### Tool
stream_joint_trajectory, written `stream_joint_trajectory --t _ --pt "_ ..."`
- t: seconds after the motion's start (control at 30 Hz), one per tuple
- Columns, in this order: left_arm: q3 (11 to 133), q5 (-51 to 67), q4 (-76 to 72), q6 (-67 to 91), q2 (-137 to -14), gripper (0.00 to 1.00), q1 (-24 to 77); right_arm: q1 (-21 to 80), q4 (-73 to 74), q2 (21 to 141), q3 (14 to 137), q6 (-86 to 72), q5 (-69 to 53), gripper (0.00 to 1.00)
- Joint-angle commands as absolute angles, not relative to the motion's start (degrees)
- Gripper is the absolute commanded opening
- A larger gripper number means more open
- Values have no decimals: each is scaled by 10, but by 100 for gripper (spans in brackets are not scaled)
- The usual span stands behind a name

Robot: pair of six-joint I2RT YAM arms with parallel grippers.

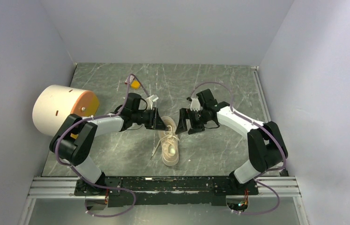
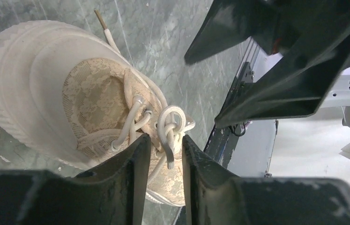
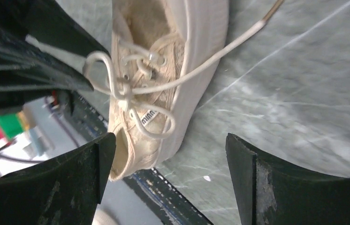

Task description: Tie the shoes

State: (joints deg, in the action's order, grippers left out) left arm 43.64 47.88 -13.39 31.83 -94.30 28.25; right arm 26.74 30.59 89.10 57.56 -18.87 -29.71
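Note:
The shoe (image 1: 171, 145) is a cream low-top sneaker lying on the green marbled table between both arms. In the left wrist view the shoe (image 2: 46, 79) shows its toe and knotted white laces (image 2: 170, 124). My left gripper (image 2: 166, 140) hovers over the knot, its jaws narrowly apart; a lace loop hangs in the gap, touching neither pad. From above, the left gripper (image 1: 162, 124) is at the shoe's far end. My right gripper (image 1: 182, 124) faces it, wide open and holding nothing. In the right wrist view the right gripper (image 3: 168, 140) straddles the shoe (image 3: 201, 56). One lace end (image 3: 238, 40) trails over the table.
A large cream-and-orange cylinder (image 1: 63, 110) lies at the left wall behind the left arm. A small orange piece (image 1: 136, 85) sits at the back. The metal rail (image 1: 163, 185) runs along the near edge, and grey walls enclose three sides.

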Motion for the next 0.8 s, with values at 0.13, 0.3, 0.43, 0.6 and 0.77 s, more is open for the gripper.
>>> stream_joint_trajectory --t 0.13,0.3,0.43,0.6,0.77 --pt "453 494 -105 280 -942 25 286 221 89 887 446 -238 -534 87" --pt "436 494 -119 291 -939 19 286 220 -4 922 408 -283 -589 75" --pt "432 495 -125 297 -938 17 286 220 -72 942 378 -302 -605 76" --pt "437 495 -110 290 -935 14 285 221 -88 988 392 -303 -616 72" --pt "437 494 -106 289 -931 12 284 226 -107 1005 397 -318 -628 62"
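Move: From the right hand the right-hand bow loop lies about 4 cm back, 4 cm left and 4 cm below; the knot sits about 2 cm farther left than that loop. The shoe's ankle opening is roughly 9 cm back and 5 cm left of the right hand. The left bow loop stands about 1 cm to the right of the left hand and 1 cm below it, between its part-open finger ends, with the knot some 3 cm back, 1 cm right and 2 cm below that hand. Back and down, then increasingly left, the right hand comes about 6 cm towards the right bow loop, its fingers tilting up some 30 degrees to point more levelly across the shoe and narrowing from wide open to about two thirds. The left hand stays nearly in place, closing its fingers to pinch the left loop. ##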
